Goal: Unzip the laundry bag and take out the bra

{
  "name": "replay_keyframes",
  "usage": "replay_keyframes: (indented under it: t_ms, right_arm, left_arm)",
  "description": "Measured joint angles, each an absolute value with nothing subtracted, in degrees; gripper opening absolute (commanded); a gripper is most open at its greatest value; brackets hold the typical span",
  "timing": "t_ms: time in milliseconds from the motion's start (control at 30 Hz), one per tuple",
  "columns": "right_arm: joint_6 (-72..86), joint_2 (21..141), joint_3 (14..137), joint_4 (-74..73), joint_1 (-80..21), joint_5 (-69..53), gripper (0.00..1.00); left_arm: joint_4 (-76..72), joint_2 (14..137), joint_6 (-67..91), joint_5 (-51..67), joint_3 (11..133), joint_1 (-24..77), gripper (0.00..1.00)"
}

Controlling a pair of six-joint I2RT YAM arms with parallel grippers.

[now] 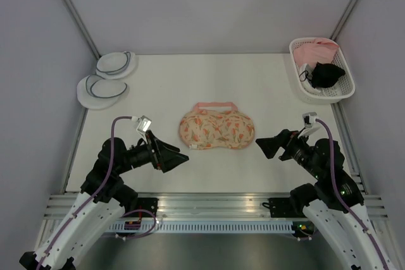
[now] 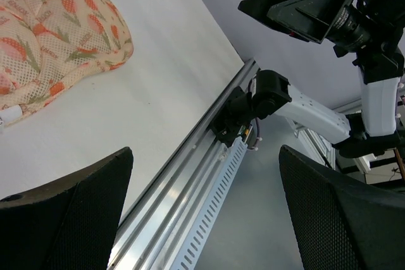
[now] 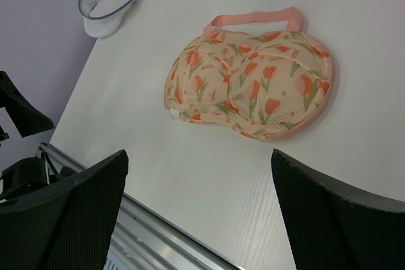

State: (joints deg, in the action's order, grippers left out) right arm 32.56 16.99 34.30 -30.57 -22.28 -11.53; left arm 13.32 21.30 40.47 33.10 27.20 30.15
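Observation:
The laundry bag (image 1: 216,128) lies zipped shut in the middle of the table, cream with orange floral print and a pink handle strap at its far side. It also shows in the right wrist view (image 3: 253,83) and in the left wrist view (image 2: 50,36). The bra is hidden. My left gripper (image 1: 172,155) is open and empty, just left of the bag near the front edge. My right gripper (image 1: 264,145) is open and empty, just right of the bag. Neither touches the bag.
Two plain white round pouches (image 1: 101,88) with dark zip lines lie at the back left. A white basket (image 1: 343,88) at the back right holds a pink garment (image 1: 318,49) and a black garment (image 1: 327,74). An aluminium rail (image 1: 209,203) runs along the near edge.

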Motion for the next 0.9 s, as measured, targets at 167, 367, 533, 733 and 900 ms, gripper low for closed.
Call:
replay_keyframes:
  t_ms: [167, 367, 533, 733, 900]
  right_arm:
    - [32.69, 18.85, 33.95, -30.68, -22.28, -12.23, 0.98]
    - [34.28, 24.34, 29.19, -24.86, -22.33, -13.8, 0.98]
    - [35.81, 32.16, 24.16, -19.07, -25.8, -10.63, 0.98]
    - [36.42, 47.9, 26.35, -15.7, -37.39, 4.4, 0.98]
    - [41.32, 60.77, 27.07, -11.18, -45.47, 14.63, 0.96]
  left_arm:
    - [13.78, 20.56, 40.45, 31.86, 26.72, 30.15, 1.0]
    - [14.04, 22.59, 40.42, 29.89, 26.72, 30.15, 0.99]
    - [14.48, 24.12, 40.45, 28.21, 26.72, 30.13, 1.0]
    - [14.61, 21.87, 40.47, 26.98, 26.72, 30.13, 1.0]
    - [16.01, 20.51, 40.49, 26.28, 26.72, 30.15, 1.0]
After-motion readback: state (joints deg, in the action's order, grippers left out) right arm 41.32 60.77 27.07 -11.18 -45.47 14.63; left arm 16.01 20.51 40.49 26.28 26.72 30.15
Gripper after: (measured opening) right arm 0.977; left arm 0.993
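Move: The laundry bag lies flat on the table, its middle some 11 cm ahead of my right hand, 13 cm to its left and about 20 cm below. The white basket stands roughly 31 cm ahead of that hand and 21 cm to its right; the nearer white hat is far off, some 38 cm left of the bag and 13 cm farther out than the bag. From my left hand the bag is about 15 cm ahead, 10 cm right and 20 cm below. I drop my right hand about 17 cm towards the near edge of the laundry bag's right half, easing some 5 cm left and 4 cm forward on the way. As it sinks, its fingers tip further down and its left side dips, a turn of about 30 degrees in all; they stay wide open and stop just short of the bag. My left hand only shifts forward by some 2 cm, still open. ##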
